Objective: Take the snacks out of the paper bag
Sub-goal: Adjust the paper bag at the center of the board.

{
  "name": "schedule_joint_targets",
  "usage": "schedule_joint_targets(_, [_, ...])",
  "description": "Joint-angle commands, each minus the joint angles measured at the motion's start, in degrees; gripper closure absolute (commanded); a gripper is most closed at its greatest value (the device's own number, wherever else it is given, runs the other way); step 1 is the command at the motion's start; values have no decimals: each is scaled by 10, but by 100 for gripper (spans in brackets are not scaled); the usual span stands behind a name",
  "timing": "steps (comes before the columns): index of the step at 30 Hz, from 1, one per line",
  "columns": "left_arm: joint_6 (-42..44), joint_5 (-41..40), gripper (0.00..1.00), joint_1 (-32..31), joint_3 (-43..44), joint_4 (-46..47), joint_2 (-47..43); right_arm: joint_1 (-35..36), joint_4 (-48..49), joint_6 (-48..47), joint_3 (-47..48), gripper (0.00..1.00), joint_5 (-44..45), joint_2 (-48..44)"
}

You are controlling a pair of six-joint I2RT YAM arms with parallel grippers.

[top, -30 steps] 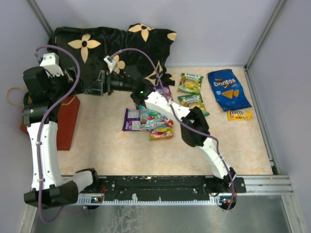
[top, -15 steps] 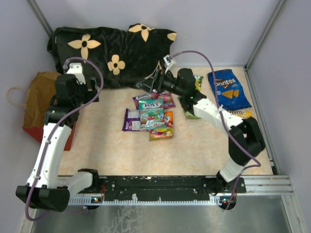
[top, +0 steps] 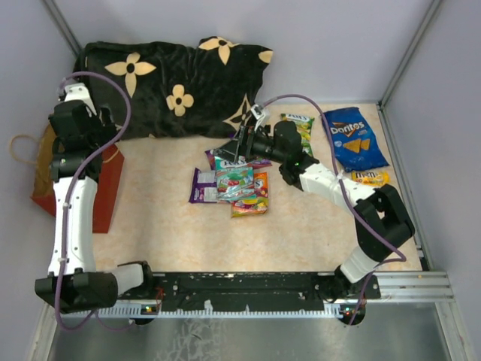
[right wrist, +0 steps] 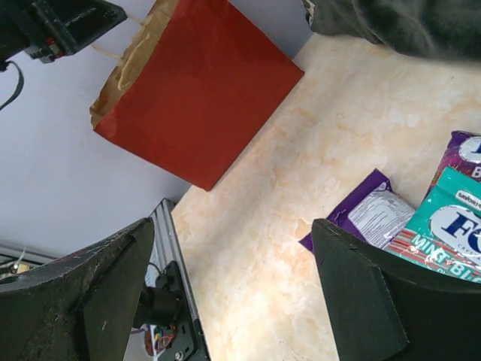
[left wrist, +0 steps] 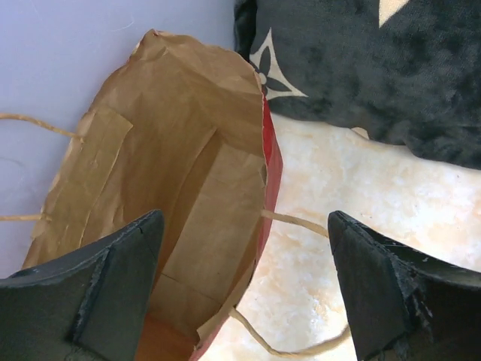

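The red paper bag (top: 105,192) stands at the left edge with its mouth up. My left gripper (left wrist: 244,218) hangs open just above that mouth, one finger over the brown inside (left wrist: 180,173) and the other over the table; no packet shows inside. Snacks lie in a pile at the table's middle: a teal pouch (top: 234,177), a purple pouch (top: 201,186). Further right are green pouches (top: 297,124), the blue Doritos bag (top: 353,139) and the yellow M&M's packet (top: 370,178). My right gripper (top: 237,143) is open and empty, high over the pile's far edge.
A black flower-patterned pillow (top: 173,75) lies along the back wall, close behind the bag and the pile. The bag's tan cord handles (left wrist: 293,222) hang loose on both sides. Grey walls close in the left, back and right; the rail (top: 263,289) runs along the near edge.
My right arm swung from beside the bag back to the snack pile and its jaws widened. My left arm swung out to the right, then came back over the bag's mouth.
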Motion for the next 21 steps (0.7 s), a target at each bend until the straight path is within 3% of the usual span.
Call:
schedule_joint_targets(1, [-5, 87, 8, 38, 30, -30, 24, -1, 56, 11, -7, 14, -26, -8])
schedule_joint_targets(12, [-20, 178, 25, 88, -11, -42, 72, -1, 82, 37, -45, 13, -37, -18])
schedule_joint_targets(17, [-26, 164, 41, 95, -47, -29, 82, -1, 80, 35, -59, 13, -38, -27])
schedule_joint_targets(21, [-25, 156, 48, 103, -54, -23, 91, -1, 80, 35, -63, 13, -44, -28])
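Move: The right-hand paper handle of the paper bag lies about 13 cm below the left hand, some 2 cm farther out and about 1 cm to the right. The open paper bag's middle is roughly 10 cm to the left of this hand, 1 cm ahead and 22 cm down; a purple snack packet lies about 25 cm to its right, level with it, 34 cm down. From the right hand the handle is some 37 cm left, 1 cm ahead and 5 cm lower. The left hand drops some 10 cm almost straight down to the paper bag's right rim and its handle, tipping its fingers down and rolling its left side lower by about 15 degrees, while the fingers close from wide open to about half, ending either side of the rim and handle without gripping yet. The right hand, still empty and open, sinks about 3 cm and eases back a little above the snack packets. ##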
